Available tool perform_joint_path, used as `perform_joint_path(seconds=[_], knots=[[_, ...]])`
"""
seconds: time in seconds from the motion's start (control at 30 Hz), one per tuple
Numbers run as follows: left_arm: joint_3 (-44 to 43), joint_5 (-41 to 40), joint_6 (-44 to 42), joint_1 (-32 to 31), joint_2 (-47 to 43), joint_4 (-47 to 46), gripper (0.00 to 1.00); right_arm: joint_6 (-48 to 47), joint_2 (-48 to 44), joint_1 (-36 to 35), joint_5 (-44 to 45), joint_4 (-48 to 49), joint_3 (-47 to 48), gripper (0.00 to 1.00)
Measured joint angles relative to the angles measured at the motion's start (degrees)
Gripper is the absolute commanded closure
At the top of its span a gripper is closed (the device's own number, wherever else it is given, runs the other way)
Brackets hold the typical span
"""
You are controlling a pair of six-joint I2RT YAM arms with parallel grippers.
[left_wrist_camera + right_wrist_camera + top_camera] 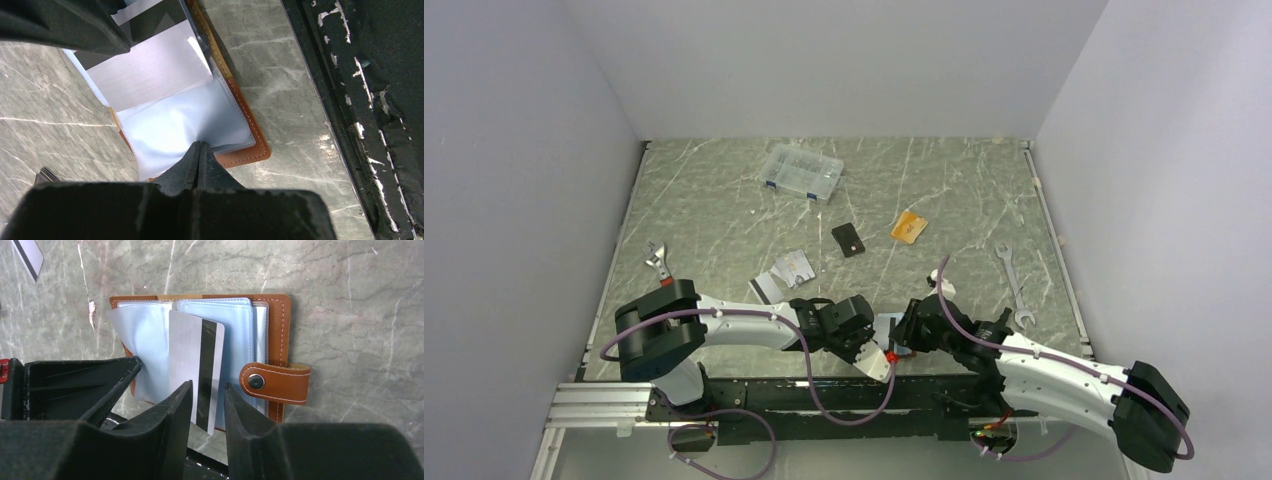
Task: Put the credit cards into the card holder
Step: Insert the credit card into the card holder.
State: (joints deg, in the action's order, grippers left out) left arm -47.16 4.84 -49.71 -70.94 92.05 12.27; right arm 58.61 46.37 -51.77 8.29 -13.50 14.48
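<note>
The brown card holder (886, 332) lies open at the table's near edge, between both grippers. My left gripper (200, 148) is shut on the edge of one clear inner sleeve (175, 125) and pinches it. A silver-grey credit card (195, 367) with a dark stripe lies among the sleeves, and its near end sticks out past the holder (277, 330). My right gripper (208, 392) is open, with its fingers either side of that end and not touching it. Two more silver cards (782, 275) and an orange card (909, 227) lie farther out on the table.
A small flat black rectangle (848, 239) lies mid-table. A clear compartment box (802, 172) sits at the back. One wrench (657, 262) lies at the left and another (1014, 285) at the right. The black mounting rail (370, 125) runs just beside the holder.
</note>
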Motion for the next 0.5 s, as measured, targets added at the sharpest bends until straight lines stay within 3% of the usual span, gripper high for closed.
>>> perform_joint_path(seconds=[0.17,0.5], knots=[[0.0,0.0,0.0,0.0,0.0,0.0,1.00,0.1,0.2,0.0,0.2,0.3,-0.7,0.81],[0.0,0.0,0.0,0.0,0.0,0.0,1.00,-0.2,2.8,0.1,0.2,2.7,-0.7,0.87]])
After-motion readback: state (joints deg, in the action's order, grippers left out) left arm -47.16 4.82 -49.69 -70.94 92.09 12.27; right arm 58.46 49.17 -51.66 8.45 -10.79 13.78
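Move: The card already lies half in the clear sleeve; its middle is about 2 cm to the left and 1 cm ahead of my right hand point, roughly 1 cm lower, its striped edge between my parted tips. The holder's clasp is some 3 cm to my right hand's right and 2 cm farther out, about 1 cm lower. From my left hand, the card's middle is about 5 cm to the right and 1 cm ahead, at about tip height. I sink my right hand about 1 cm over the card's striped edge while its fingers close from roughly a third open to nearly shut, bringing the tips together around that edge. My left hand stays put, shut fingertips still holding down the sleeve at the holder's left end. ##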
